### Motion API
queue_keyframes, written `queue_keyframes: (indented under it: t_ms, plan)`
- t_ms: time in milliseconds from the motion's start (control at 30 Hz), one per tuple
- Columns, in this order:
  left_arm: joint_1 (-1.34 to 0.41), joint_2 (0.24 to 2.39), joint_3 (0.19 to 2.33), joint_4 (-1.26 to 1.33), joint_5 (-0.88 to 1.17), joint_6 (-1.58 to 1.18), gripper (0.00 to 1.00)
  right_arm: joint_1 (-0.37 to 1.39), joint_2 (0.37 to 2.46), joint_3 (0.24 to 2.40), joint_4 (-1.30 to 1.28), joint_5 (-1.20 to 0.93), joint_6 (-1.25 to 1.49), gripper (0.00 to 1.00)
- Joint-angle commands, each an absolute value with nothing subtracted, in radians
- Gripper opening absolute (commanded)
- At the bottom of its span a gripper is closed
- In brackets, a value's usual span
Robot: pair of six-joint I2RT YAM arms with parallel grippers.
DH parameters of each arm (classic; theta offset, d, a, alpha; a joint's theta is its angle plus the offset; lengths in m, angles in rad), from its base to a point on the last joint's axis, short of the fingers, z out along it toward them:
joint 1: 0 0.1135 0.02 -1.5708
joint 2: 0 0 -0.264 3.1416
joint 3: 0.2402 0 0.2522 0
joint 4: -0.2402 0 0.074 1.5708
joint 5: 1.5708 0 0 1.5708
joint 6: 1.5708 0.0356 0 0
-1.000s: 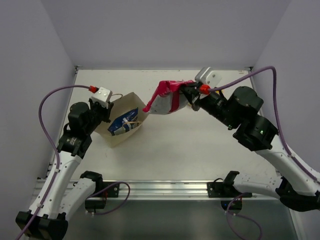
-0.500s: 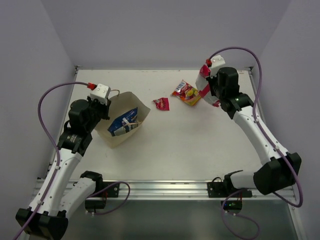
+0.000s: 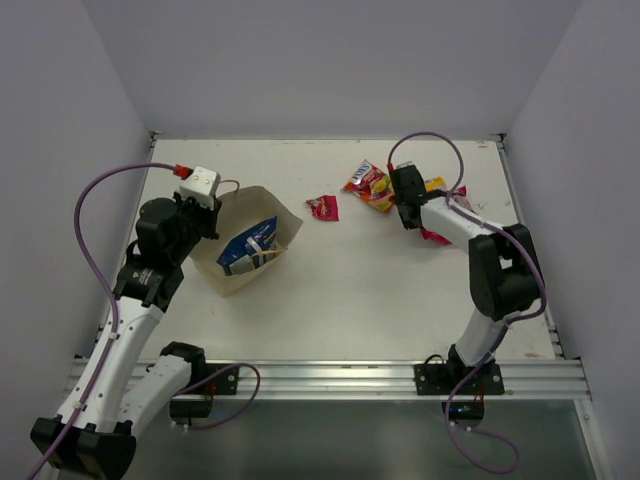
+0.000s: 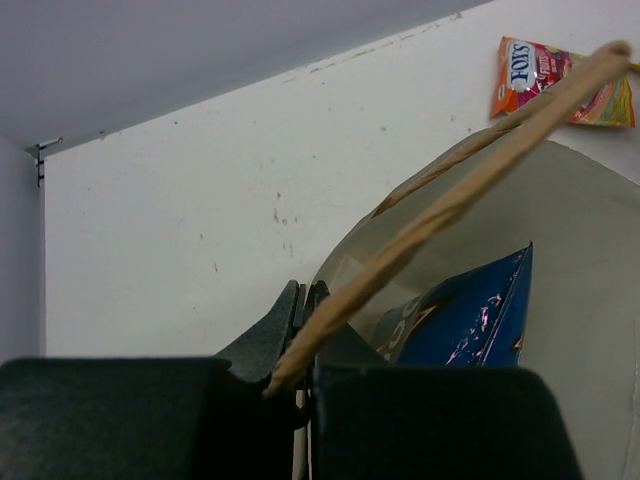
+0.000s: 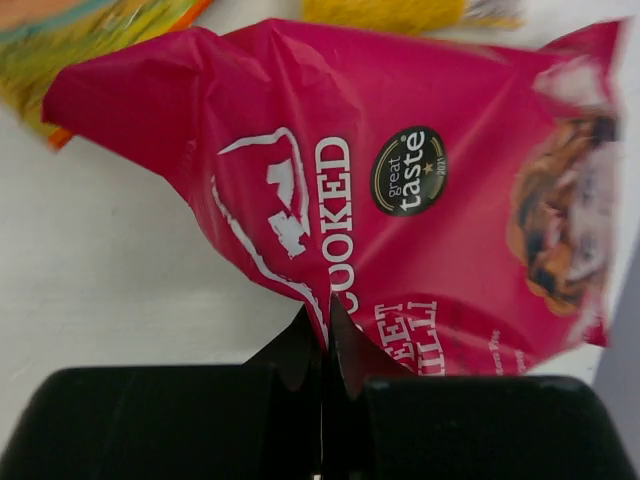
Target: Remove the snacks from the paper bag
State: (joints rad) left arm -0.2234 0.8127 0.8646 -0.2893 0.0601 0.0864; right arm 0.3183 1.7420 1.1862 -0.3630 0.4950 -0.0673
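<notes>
The paper bag (image 3: 232,272) lies open on the left of the table, with the blue Doritos bag (image 3: 246,246) inside it. My left gripper (image 3: 213,218) is shut on the bag's rim (image 4: 470,180), and the Doritos bag (image 4: 470,320) shows just behind that rim. At the back right my right gripper (image 3: 410,212) is shut on a fold of the pink bag (image 5: 420,200), which is low over the table (image 3: 380,290). The red-yellow candy pouch (image 3: 368,185), the yellow bar (image 3: 435,184) and the tiny red wrapper (image 3: 322,207) lie on the table outside the paper bag.
The table is walled at the back and on both sides. The right arm's elbow (image 3: 500,270) rises over the table's right side. A metal rail (image 3: 320,378) runs along the near edge.
My right arm has carried the pink bag from beside the paper bag to the back right and lowered it next to the candy pouch. The left gripper has stayed on the paper bag.
</notes>
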Motion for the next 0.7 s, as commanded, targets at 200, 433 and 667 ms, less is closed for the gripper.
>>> queue_keyframes:
  t_ms: [200, 433, 667]
  plan:
    - [-0.227, 0.821, 0.931, -0.278, 0.084, 0.072, 0.00, 0.383, 1.632, 1.193, -0.545, 0.091, 0.095, 0.47]
    - [-0.227, 0.818, 0.930, -0.287, 0.124, 0.094, 0.00, 0.489, 1.384, 1.325, -0.603, -0.072, 0.008, 0.63]
    - [-0.227, 0.801, 0.928, -0.288, 0.198, 0.117, 0.00, 0.771, 1.342, 1.451, -0.534, -0.166, -0.237, 0.64]
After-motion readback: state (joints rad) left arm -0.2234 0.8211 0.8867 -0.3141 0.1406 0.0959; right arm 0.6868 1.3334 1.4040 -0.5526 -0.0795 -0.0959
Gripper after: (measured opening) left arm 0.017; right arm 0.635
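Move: The right hand still pinches a corner of the pink packet. The spot for the packet's middle lies about 4 cm ahead, 2 cm right and 7 cm below. Fox's packet is some 16 cm ahead, 8 cm left; the yellow packet 17 cm ahead, 6 cm right; the small red packet 10 cm ahead, 22 cm left, all on the table. The paper bag stands roughly 42 cm left, 5 cm back. From the left hand, the spot is 15 cm ahead, 50 cm right, 26 cm below. Down about 4 cm while drawing back and left, the right hand brings the pink packet to the table and lets go, fingers opening to about two thirds. It then sweeps some 25 cm up, left and slightly back towards the bag, turning counter-clockwise nearly 50 degrees. The left hand keeps its pinch on the bag's rim. ##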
